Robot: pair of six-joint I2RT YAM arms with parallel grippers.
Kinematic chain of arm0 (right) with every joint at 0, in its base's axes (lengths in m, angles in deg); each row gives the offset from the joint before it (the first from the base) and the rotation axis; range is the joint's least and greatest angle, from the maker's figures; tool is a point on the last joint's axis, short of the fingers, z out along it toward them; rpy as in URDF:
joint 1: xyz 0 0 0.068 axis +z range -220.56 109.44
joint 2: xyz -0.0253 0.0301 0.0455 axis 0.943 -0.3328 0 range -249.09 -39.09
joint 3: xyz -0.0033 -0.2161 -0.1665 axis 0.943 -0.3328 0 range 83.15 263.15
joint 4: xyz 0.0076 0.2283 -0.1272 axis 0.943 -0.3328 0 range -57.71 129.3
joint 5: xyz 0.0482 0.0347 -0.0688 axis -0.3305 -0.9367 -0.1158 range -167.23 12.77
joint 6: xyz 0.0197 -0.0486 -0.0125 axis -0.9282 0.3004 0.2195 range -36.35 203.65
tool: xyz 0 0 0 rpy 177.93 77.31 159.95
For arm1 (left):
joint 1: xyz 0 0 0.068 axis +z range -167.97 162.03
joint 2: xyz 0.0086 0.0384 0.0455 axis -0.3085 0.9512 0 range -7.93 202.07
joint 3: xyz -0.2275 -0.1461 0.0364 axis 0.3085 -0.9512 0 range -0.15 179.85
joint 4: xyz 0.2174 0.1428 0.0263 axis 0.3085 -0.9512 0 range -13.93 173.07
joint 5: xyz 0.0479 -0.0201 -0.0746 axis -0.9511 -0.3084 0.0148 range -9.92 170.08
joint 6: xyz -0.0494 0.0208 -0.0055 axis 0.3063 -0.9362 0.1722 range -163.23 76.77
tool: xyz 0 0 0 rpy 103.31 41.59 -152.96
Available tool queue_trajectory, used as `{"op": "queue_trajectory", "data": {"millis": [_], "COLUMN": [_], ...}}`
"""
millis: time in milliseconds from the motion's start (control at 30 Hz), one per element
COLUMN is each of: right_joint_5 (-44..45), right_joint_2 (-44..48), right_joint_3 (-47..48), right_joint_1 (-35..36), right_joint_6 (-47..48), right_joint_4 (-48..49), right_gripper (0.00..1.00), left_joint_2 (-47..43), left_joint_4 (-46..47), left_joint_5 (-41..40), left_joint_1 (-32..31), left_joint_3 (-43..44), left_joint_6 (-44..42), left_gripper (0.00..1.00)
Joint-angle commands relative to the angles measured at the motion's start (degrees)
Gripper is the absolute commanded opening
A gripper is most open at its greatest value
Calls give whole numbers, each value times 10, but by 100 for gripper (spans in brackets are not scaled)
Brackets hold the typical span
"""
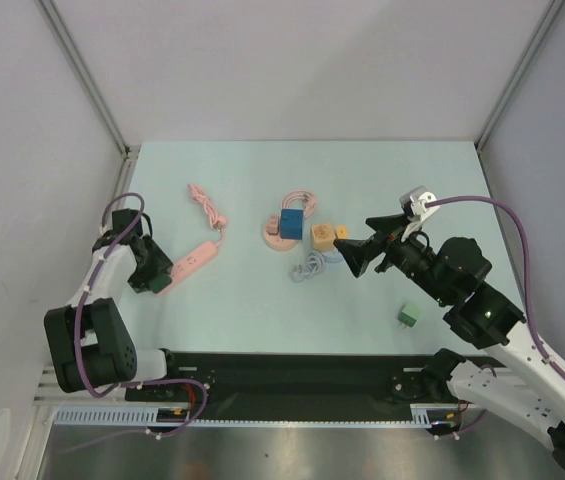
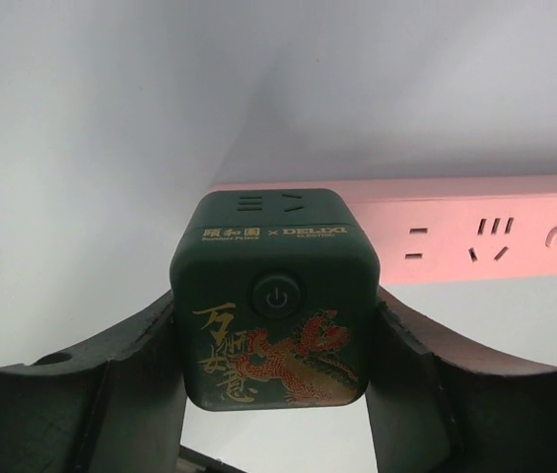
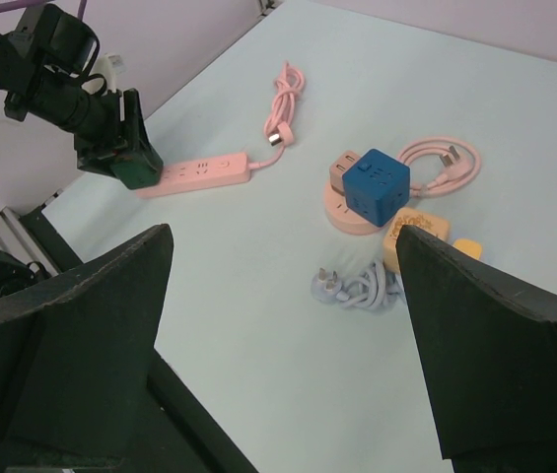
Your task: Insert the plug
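My left gripper (image 2: pixel 276 386) is shut on a dark green cube plug (image 2: pixel 276 296) with a power button and a red and gold dragon print; its fingers (image 2: pixel 426 384) press the cube's two sides. The cube (image 1: pixel 154 280) sits at the near end of a pink power strip (image 2: pixel 475 233), which lies on the table's left (image 1: pixel 194 260). Whether its prongs are in a socket is hidden. The right wrist view shows the same cube (image 3: pixel 138 175) at the strip's end (image 3: pixel 204 169). My right gripper (image 1: pixel 357 256) hangs open above the table's middle, with nothing between its fingers (image 3: pixel 283 236).
A blue cube socket (image 1: pixel 289 222) on a pink round base stands mid-table by a coiled pink cable (image 1: pixel 302 202), two orange-yellow cubes (image 1: pixel 320 236) and a pale blue cable with plug (image 1: pixel 309 266). A small green cube (image 1: pixel 408 316) lies near right. The strip's pink cord (image 1: pixel 205 204) trails back.
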Motion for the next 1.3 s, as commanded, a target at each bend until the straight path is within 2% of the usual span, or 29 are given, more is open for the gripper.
{"op": "queue_trajectory", "data": {"millis": [0,167,333,433,467,567,633,733,767,933,967,1267], "right_joint_5": [-4,-4,-4,-3,-4,-3,-4,-4,-4,-4,-4,-4], "right_joint_2": [4,0,-4,-5,-5,-8,-6,-6,-6,-4,-4,-5], "right_joint_3": [5,3,3,2,2,0,-1,-1,-2,-2,-3,-3], "right_joint_1": [-2,-3,-3,-4,-5,-4,-4,-5,-5,-7,-8,-9], "right_joint_6": [-2,-2,-3,-3,-3,-3,-4,-3,-3,-3,-1,-1], "right_joint_4": [13,14,17,19,20,21,21,20,19,17,17,13], "right_gripper": [100,100,100,100,100,100,100,100,100,100,100,100], "left_joint_2": [62,76,73,55,49,33,27,22,20,19,23,18], "left_joint_4": [58,50,-3,-21,-24,-31,-35,-45,-52,-66,-76,-140], "left_joint_5": [27,48,21,1,-1,10,22,22,21,21,21,-11], "left_joint_1": [8,7,7,7,6,6,7,7,7,7,7,7], "left_joint_3": [-57,-37,1,4,5,9,14,23,27,58,72,150], "left_joint_6": [-14,-30,-37,-38,-38,-39,-44,-51,-55,-67,-66,-65], "left_gripper": [0,0,0,14,27,51,55,68,75,87,92,97]}}
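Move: Directly under the left hand, roughly 3 cm below the green plug it already holds, is the end socket of the pink power strip. The strip's middle lies some 7 cm to this hand's right and 4 cm ahead, 4 cm down; its pink cord is about 20 cm ahead and 11 cm to the right, near table level. From the idle right hand that end socket is around 42 cm left, 4 cm ahead and 32 cm below. Keeping its grip on the green plug at the strip's near-left end, the left hand noses forward about 1.5 cm and slightly left, with barely any further sinking, and pauses. Then the fingers open wide and let go as the hand draws back some 2 cm, tilting about 5 degrees, before climbing roughly 3.5 cm clear, easing forward again. ##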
